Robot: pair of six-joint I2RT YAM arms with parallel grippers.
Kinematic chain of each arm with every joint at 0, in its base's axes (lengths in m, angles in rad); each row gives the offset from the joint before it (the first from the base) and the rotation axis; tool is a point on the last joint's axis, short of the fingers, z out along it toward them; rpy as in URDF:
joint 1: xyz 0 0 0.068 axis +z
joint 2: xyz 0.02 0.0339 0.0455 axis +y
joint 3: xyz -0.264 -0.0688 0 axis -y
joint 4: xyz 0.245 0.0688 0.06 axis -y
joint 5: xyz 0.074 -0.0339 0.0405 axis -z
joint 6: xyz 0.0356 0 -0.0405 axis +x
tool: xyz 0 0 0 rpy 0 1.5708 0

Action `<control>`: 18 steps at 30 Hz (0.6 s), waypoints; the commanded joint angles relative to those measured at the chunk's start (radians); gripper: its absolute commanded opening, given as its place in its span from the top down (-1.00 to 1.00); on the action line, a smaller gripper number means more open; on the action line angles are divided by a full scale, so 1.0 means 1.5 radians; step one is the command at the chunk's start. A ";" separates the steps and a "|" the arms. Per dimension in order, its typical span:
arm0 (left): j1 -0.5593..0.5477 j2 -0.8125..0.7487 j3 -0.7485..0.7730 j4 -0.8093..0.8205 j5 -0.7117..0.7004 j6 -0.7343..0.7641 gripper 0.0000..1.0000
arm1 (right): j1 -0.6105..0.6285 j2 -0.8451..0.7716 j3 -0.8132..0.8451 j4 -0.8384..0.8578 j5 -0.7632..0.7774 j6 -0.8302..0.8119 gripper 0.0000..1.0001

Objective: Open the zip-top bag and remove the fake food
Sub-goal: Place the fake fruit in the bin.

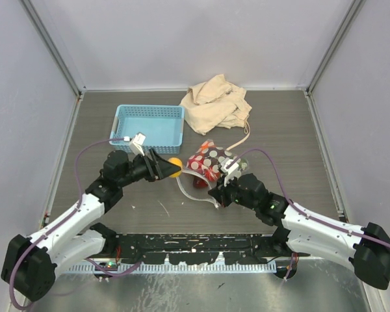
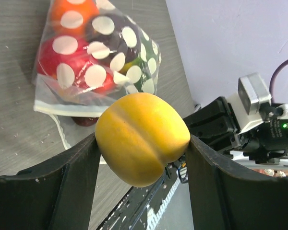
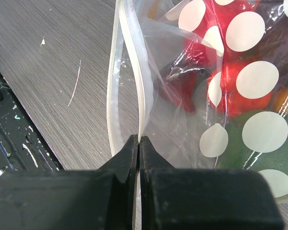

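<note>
My left gripper (image 1: 169, 169) is shut on a yellow fake food piece (image 2: 141, 139), which it holds between both fingers just left of the zip-top bag (image 1: 208, 161). The clear, white-dotted bag (image 2: 96, 52) lies on the table with its mouth open towards me. Red (image 3: 230, 72), dark maroon (image 3: 177, 88) and green (image 3: 240, 153) pieces are inside it, and an orange one (image 2: 74, 9) shows at its far end. My right gripper (image 3: 139, 139) is shut on the bag's white zip strip (image 3: 134, 72) at the near edge.
A light blue perforated basket (image 1: 149, 125) stands behind the left gripper. A beige cloth bag (image 1: 216, 104) lies at the back, its cord trailing towards the zip-top bag. Grey walls close in the table on three sides.
</note>
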 commanded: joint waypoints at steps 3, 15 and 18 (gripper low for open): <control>0.082 0.013 0.052 0.004 0.095 0.019 0.73 | 0.003 -0.017 -0.007 0.050 0.008 0.012 0.99; 0.212 0.080 0.117 0.004 0.153 0.025 0.72 | 0.003 -0.018 -0.012 0.057 0.011 0.015 0.99; 0.229 0.097 0.139 -0.002 0.150 0.034 0.71 | 0.003 -0.017 -0.013 0.060 0.011 0.015 0.98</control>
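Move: The bin's middle lies about 22 cm ahead of the left hand, 11 cm to its left and 15 cm below. From the left hand, the polka-dot bag lies roughly 10 cm ahead and 14 cm right, the cloth some 36 cm ahead and 16 cm right, both well below. From the right hand, the bin is about 26 cm ahead and 25 cm left, somewhat lower. Left hand carries the yellow fruit some 8 cm forward-left towards the bin, rising slightly; right keeps pinching the bag's lip. ##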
